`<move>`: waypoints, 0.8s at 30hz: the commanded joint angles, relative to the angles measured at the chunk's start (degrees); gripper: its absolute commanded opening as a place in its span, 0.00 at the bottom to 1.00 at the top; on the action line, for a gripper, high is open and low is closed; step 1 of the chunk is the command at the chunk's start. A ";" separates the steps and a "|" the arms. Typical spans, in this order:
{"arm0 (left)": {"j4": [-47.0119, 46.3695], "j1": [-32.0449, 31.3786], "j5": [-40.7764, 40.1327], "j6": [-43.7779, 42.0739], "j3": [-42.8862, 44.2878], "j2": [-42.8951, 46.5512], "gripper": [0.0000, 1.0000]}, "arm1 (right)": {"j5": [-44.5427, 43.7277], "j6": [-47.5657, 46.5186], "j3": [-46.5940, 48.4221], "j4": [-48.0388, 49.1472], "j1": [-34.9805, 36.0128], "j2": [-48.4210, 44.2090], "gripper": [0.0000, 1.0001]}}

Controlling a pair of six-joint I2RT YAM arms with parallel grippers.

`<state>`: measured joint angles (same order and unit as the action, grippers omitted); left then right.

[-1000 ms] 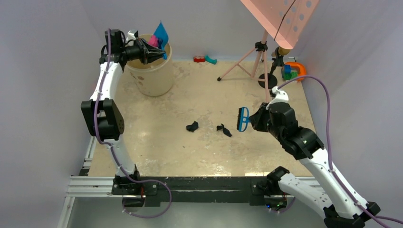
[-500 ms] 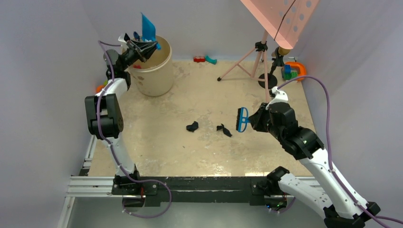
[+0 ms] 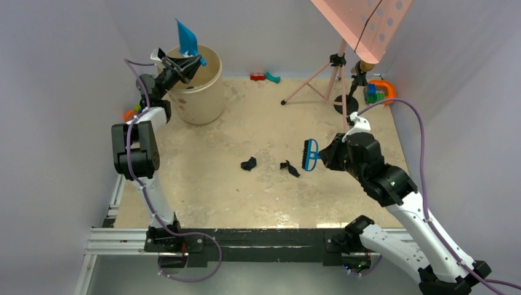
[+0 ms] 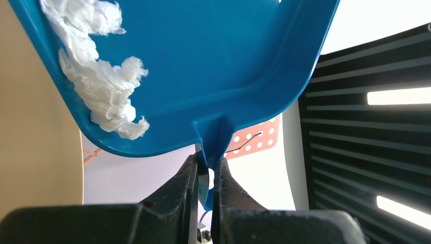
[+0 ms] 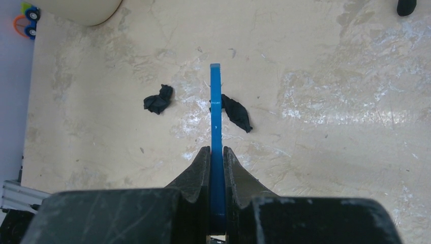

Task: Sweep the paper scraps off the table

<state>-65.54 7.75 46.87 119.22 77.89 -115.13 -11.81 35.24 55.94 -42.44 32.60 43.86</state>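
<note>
My left gripper [image 3: 183, 66] is shut on the handle of the blue dustpan [image 3: 187, 38], which it holds tipped steeply above the beige bucket [image 3: 206, 98] at the back left. In the left wrist view, white paper scraps [image 4: 101, 86] cling inside the dustpan [image 4: 213, 61], and the gripper [image 4: 208, 165] pinches its handle. Two black paper scraps [image 3: 249, 164] [image 3: 289, 168] lie mid-table [image 3: 246, 123]. My right gripper [image 3: 325, 155] is shut on the blue brush [image 3: 312, 154], just right of the nearer scrap. The right wrist view shows the brush [image 5: 216, 112] between the scraps [image 5: 158, 100] [image 5: 237, 113].
A pink tripod stand [image 3: 335, 80] with a perforated pink panel [image 3: 368, 24] rises at the back right. Small toys lie along the back wall [image 3: 264, 77], in the right corner [image 3: 378, 91] and left of the bucket [image 3: 131, 112]. A metal rail frame [image 3: 246, 236] edges the front.
The left arm drew back to the left and lifted the dustpan higher and steeper over the bucket; the pink scrap in it no longer shows. The brush edged slightly left.
</note>
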 commanded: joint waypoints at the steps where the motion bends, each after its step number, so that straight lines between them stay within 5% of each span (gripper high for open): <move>1: -3.05 -0.54 3.93 20.83 2.20 1.41 0.02 | 0.71 1.16 -0.39 2.41 -0.03 -0.95 0.00; 5: 6.17 -1.92 10.07 11.93 3.55 4.89 0.01 | 1.40 1.39 -0.61 3.00 -0.05 -0.79 0.00; 11: 32.37 -4.05 18.39 -15.01 5.31 13.89 0.01 | 1.83 1.41 -0.84 3.24 -0.06 -0.85 0.00; 13: 45.79 -4.66 20.00 -27.14 6.85 17.05 0.01 | 1.88 1.30 -1.07 3.24 -0.07 -1.06 0.00; 15: 69.62 -5.43 19.97 -43.57 10.57 19.84 0.01 | 1.90 1.18 -1.23 3.16 -0.07 -1.32 0.00; 19: 114.98 -7.19 7.71 -78.49 23.60 21.97 0.01 | 1.70 1.10 -1.40 3.02 -0.06 -2.05 0.00; 24: 130.87 -13.65 -10.17 -93.12 18.23 28.71 0.00 | 2.12 0.49 -2.17 3.93 -0.02 -3.19 0.00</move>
<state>37.32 -1.54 51.96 49.36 100.18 -91.53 -10.68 36.01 54.28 -41.34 32.60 41.91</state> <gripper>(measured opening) 0.124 0.081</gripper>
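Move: The nearer black scrap, left on the open table, lies about 18 cm back and 17 cm to the right of the left gripper, some 34 cm below it. The bin stands roughly 5 cm ahead and 4 cm left, its middle about 20 cm below. The other black scrap is 20 cm back and 33 cm right, also on the table. From the right gripper the nearer black scrap is some 12 cm ahead, 22 cm left and 24 cm down. Draw the left gripper, still pinching the dustpan's handle, back about 14 cm and some 8 cm to the right, away from the bin and towards the two black scraps, starting gently and speeding up, with a slight rise late on. Roll its left side up about 45 degrees as it withdraws, bringing the pan's face up. ##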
